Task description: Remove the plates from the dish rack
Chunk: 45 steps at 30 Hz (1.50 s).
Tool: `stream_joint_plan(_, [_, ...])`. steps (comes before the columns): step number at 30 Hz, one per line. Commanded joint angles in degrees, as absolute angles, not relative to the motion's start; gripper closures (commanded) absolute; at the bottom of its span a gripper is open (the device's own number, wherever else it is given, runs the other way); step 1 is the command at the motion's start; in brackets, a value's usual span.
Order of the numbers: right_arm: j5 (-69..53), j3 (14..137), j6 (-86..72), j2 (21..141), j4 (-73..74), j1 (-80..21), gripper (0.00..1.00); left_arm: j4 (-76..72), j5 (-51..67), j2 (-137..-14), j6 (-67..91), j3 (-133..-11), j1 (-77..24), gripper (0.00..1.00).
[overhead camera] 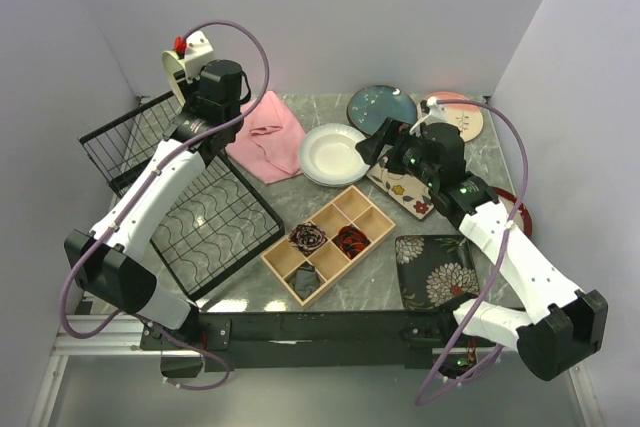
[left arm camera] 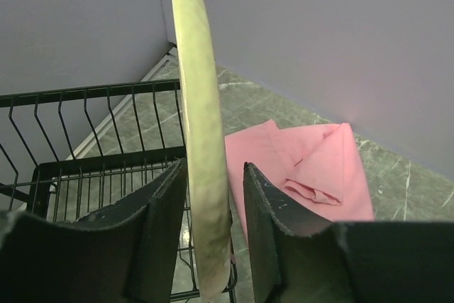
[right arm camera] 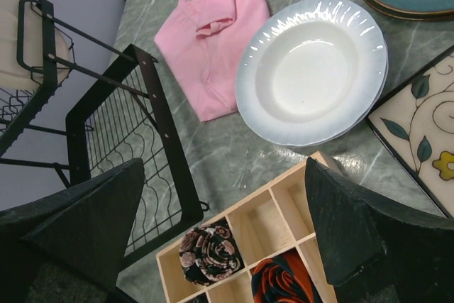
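One cream-green plate (overhead camera: pixel 171 69) (left arm camera: pixel 198 125) stands on edge at the back right corner of the black wire dish rack (overhead camera: pixel 215 222) (left arm camera: pixel 92 115). My left gripper (overhead camera: pixel 188 87) (left arm camera: pixel 215 175) straddles its rim. The left finger touches the plate, while a slim gap shows at the right finger. On the table lie the white plate (overhead camera: pixel 332 154) (right arm camera: pixel 312 69), teal plate (overhead camera: pixel 380 107), pink-cream plate (overhead camera: pixel 464 119), square cream floral plate (overhead camera: pixel 405 189), square black floral plate (overhead camera: pixel 435 272) and dark red plate (overhead camera: pixel 521 213). My right gripper (overhead camera: pixel 370 147) (right arm camera: pixel 225 168) hangs open and empty over the table.
A pink cloth (overhead camera: pixel 268 135) (left arm camera: pixel 312 168) lies between the rack and the white plate. A wooden compartment tray (overhead camera: pixel 330 242) (right arm camera: pixel 284 225) holding rolled fabric pieces sits at the front centre. Walls close in the table on three sides.
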<state>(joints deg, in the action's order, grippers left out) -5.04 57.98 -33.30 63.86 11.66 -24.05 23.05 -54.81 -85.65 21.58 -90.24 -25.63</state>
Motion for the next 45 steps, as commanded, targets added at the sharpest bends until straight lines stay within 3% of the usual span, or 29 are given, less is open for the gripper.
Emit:
stream_joint_plan(1, [-2.73,58.09,-32.08,61.44,10.11,-24.52,0.0,20.3,-55.55,-84.55,19.25,-89.56,-25.58,0.59])
stream_joint_plan(17, [-2.64,58.01,-31.9,61.08,9.84,-24.52,0.0,20.83,-52.56,-86.31,18.98,-90.44,-24.17,0.64])
stream_joint_plan(24, [-2.29,58.09,-31.82,61.08,10.02,-24.52,0.0,21.44,-51.42,-86.31,18.54,-91.93,-24.17,0.85])
stream_joint_plan(25, [-2.29,58.18,-31.82,61.0,10.02,-24.61,0.0,21.62,-51.24,-86.31,18.46,-92.19,-24.08,0.93])
stream_joint_plan(27, [-2.11,58.36,-31.73,60.82,10.11,-24.61,0.0,21.8,-50.98,-86.22,18.37,-92.9,-24.17,0.99])
stream_joint_plan(45, [-1.58,58.18,-31.64,60.64,9.76,-24.87,0.0,25.4,-51.15,-85.87,17.14,-101.95,-24.61,0.99])
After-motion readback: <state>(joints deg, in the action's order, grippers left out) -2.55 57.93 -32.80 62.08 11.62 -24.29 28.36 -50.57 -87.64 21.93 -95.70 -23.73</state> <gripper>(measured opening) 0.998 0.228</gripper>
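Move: The last plate, pale green, stands on edge in the rack, its near rim between the left hand's open fingers and its middle about 7 cm ahead, 4 cm left and level. The rack's upper tier lies some 12 cm left, 3 cm back and 15 cm below; the pink cloth about 17 cm ahead, 8 cm right, 34 cm down. From the right hand, the plate is roughly 45 cm left, 16 cm ahead, 8 cm higher. The left hand eases about 1 cm forward, closes to pinch the plate's rim, then starts upward by 1 cm. ##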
